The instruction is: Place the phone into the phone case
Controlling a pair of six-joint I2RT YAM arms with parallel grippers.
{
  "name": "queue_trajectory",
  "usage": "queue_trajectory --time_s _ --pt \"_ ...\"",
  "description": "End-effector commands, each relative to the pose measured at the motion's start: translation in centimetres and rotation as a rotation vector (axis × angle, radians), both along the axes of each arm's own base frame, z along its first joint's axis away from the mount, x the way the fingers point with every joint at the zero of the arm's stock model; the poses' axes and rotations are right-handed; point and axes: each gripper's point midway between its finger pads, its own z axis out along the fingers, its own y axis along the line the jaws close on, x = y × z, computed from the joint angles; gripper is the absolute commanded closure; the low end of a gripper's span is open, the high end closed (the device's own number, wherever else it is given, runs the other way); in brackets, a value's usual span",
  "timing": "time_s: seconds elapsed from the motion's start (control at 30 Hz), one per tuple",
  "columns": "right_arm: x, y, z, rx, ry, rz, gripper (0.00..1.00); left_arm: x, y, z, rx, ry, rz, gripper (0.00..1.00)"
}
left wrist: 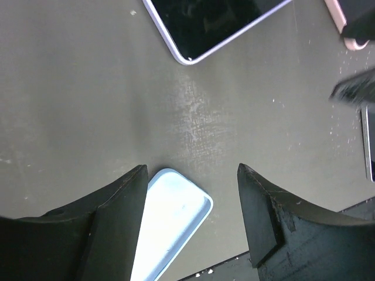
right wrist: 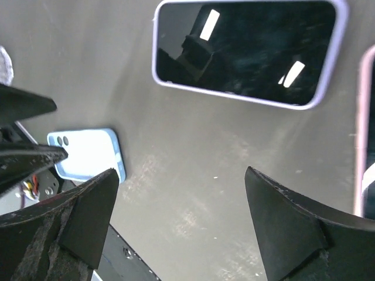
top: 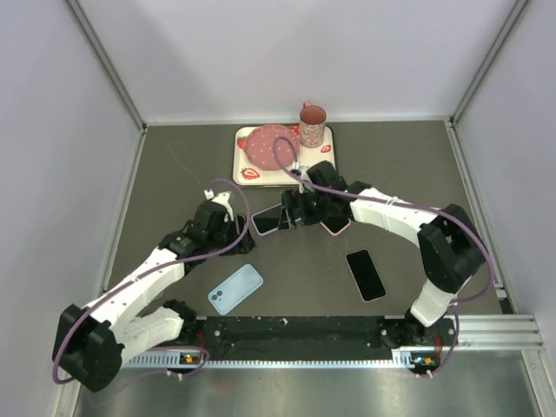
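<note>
A phone with a black screen sits inside a lavender case [top: 269,220], flat on the table between my two grippers; it also shows in the left wrist view [left wrist: 217,23] and the right wrist view [right wrist: 246,52]. My left gripper [top: 234,228] [left wrist: 191,168] is open just left of it, holding nothing. My right gripper [top: 292,211] [right wrist: 180,172] is open just right of it, also holding nothing. A bare black phone [top: 366,274] lies at the near right. An empty light blue case [top: 235,288] [left wrist: 170,222] [right wrist: 85,153] lies at the near left.
A pink case [top: 335,226] [left wrist: 345,23] [right wrist: 363,134] lies under the right arm's wrist. At the back stands a strawberry-print tray [top: 243,169] with a pink plate [top: 269,146] and a pink mug [top: 312,124]. A black rail [top: 295,328] runs along the near edge.
</note>
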Motion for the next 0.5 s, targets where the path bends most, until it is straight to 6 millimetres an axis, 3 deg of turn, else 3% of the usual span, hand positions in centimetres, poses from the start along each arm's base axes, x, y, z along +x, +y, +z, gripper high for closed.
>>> queue_trajectory --time_s 0.0,0.2,0.47 --pt "-3.0 2.6 -0.2 -0.06 -0.075 0.12 0.16 1.0 1.6 2.4 0.004 -0.092 0.119 0.32" --pt "-6.4 5.8 -2.0 -0.081 -0.034 0.223 0.26 1.7 3.4 6.0 -0.022 -0.224 0.226 0.32" --pt "-8.5 9.3 -3.9 -0.083 0.031 0.291 0.37 0.7 6.3 10.7 -0.116 -0.423 0.364 0.32"
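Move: The light blue phone case lies some 18 cm back and 15 cm left of the right hand, about 8 cm below it. The phone in the purple case is about 6 cm ahead and 3 cm left of that hand, and the phone in the pink case about 5 cm ahead and 12 cm to its right, both as low. From the left hand the light blue case is roughly 11 cm back, 4 cm left and 7 cm down. Sweep the right gripper back and left, about 8 cm and 6 cm, away from the purple-cased phone towards the light blue case, sinking about 5 cm mostly in the later half; turn it some 15 degrees counter-clockwise and narrow the open fingers partway. Meanwhile lift the open left gripper about 8 cm and draw it left, tipping its fingers up, clear of the case. ##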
